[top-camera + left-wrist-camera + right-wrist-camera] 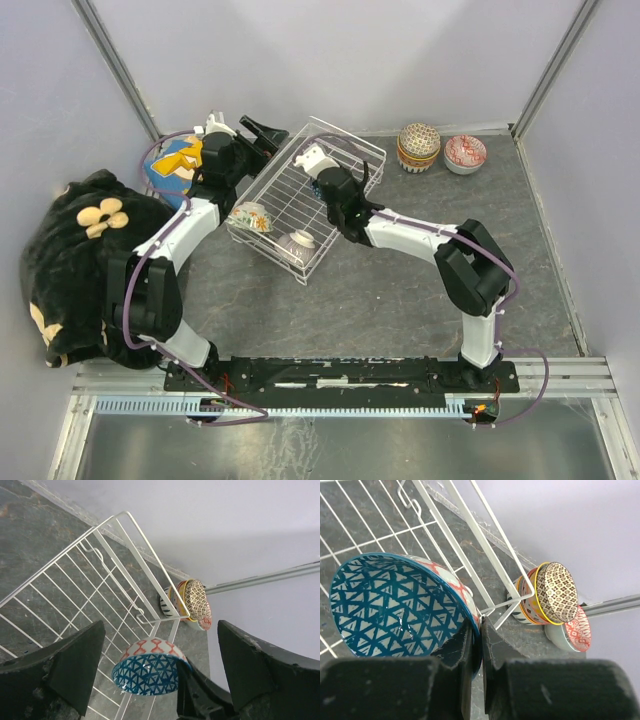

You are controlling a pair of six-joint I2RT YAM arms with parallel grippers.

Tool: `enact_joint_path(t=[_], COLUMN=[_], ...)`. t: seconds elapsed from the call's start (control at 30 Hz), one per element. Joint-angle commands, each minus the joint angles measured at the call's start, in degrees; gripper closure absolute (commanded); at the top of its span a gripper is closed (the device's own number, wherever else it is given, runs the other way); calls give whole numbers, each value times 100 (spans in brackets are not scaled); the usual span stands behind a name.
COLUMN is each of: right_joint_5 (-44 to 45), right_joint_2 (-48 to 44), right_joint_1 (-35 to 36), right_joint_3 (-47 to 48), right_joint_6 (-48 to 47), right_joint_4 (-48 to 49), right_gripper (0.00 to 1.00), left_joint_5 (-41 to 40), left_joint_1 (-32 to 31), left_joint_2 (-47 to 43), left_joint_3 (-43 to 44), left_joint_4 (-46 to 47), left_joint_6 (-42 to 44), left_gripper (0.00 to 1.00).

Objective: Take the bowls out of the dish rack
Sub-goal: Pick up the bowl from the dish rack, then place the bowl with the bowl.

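My right gripper (pixel 481 630) is shut on the rim of a bowl (pixel 395 605) that is blue-triangled inside and red-patterned outside. It holds the bowl tilted over the white wire dish rack (pixel 320 150). In the left wrist view the same bowl (pixel 147 667) hangs between the fingers of my left gripper (pixel 161 627), which stands open and apart from it. Two more bowls lie in the rack, a floral one (pixel 250 216) and a pale one (pixel 301 241). A stack of bowls (pixel 419 146) and a red-patterned bowl (pixel 465 153) stand on the table at the back right.
A black plush bundle with a cream flower (pixel 80 250) fills the left side. A yellow and blue object (pixel 178 162) sits behind my left arm. Grey walls close in the back and sides, and the rack's corner (pixel 490 611) is close to the stacked bowls (pixel 550 595).
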Motion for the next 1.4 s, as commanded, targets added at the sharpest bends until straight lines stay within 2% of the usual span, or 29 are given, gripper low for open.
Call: enact_joint_path(t=[0.0, 0.27, 0.53, 0.83, 1.1, 1.37], right_joint_5=[-377, -1455, -2449, -3513, -4066, -4224], right_joint_2=[-547, -876, -923, -402, 330, 1145], right_joint_1=[-250, -1385, -2963, -4641, -5439, -5698], right_joint_3=[702, 1792, 2614, 3088, 3646, 4382], right_joint_6=[800, 2300, 3687, 4609, 4841, 5019], right_joint_4=[-248, -1569, -3247, -4040, -4561, -4966], right_gripper=[99, 99, 99, 99, 99, 99], left_joint_5=[-404, -307, -255, -210, -265, -285], left_joint_1=[-2, 1, 3, -6, -15, -27], left_joint_2=[-390, -458, -466, -318, -300, -211], left_joint_3=[-103, -69, -29, 107, 221, 338], left_joint_4=[32, -185, -350, -488, -678, -817], left_joint_6=[251, 408, 572, 618, 715, 765], left_gripper=[1, 1, 1, 1, 1, 1])
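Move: The red-patterned bowl stack, where the blue-lined bowl already pinched in the right hand is taken, stands about 33 cm to that hand's right, 9 cm ahead and 14 cm below. The taller brown-patterned stack is some 21 cm to the right, 9 ahead and 12 below. The rack's middle lies about 5 cm left, 1 back and 12 below. For the left hand, the red-patterned stack is roughly 48 cm right, 6 ahead and 20 below. The blue-lined bowl, still pinched by its rim, is carried by the right hand fast from above the rack towards the red-patterned stack: up about 12 cm and forward, then in a sweep to the right, sinking back to nearly its starting height, some 38 cm right and 10 cm forward in all. The wrist rolls strongly, left side rising, swings clockwise and tips downward. ##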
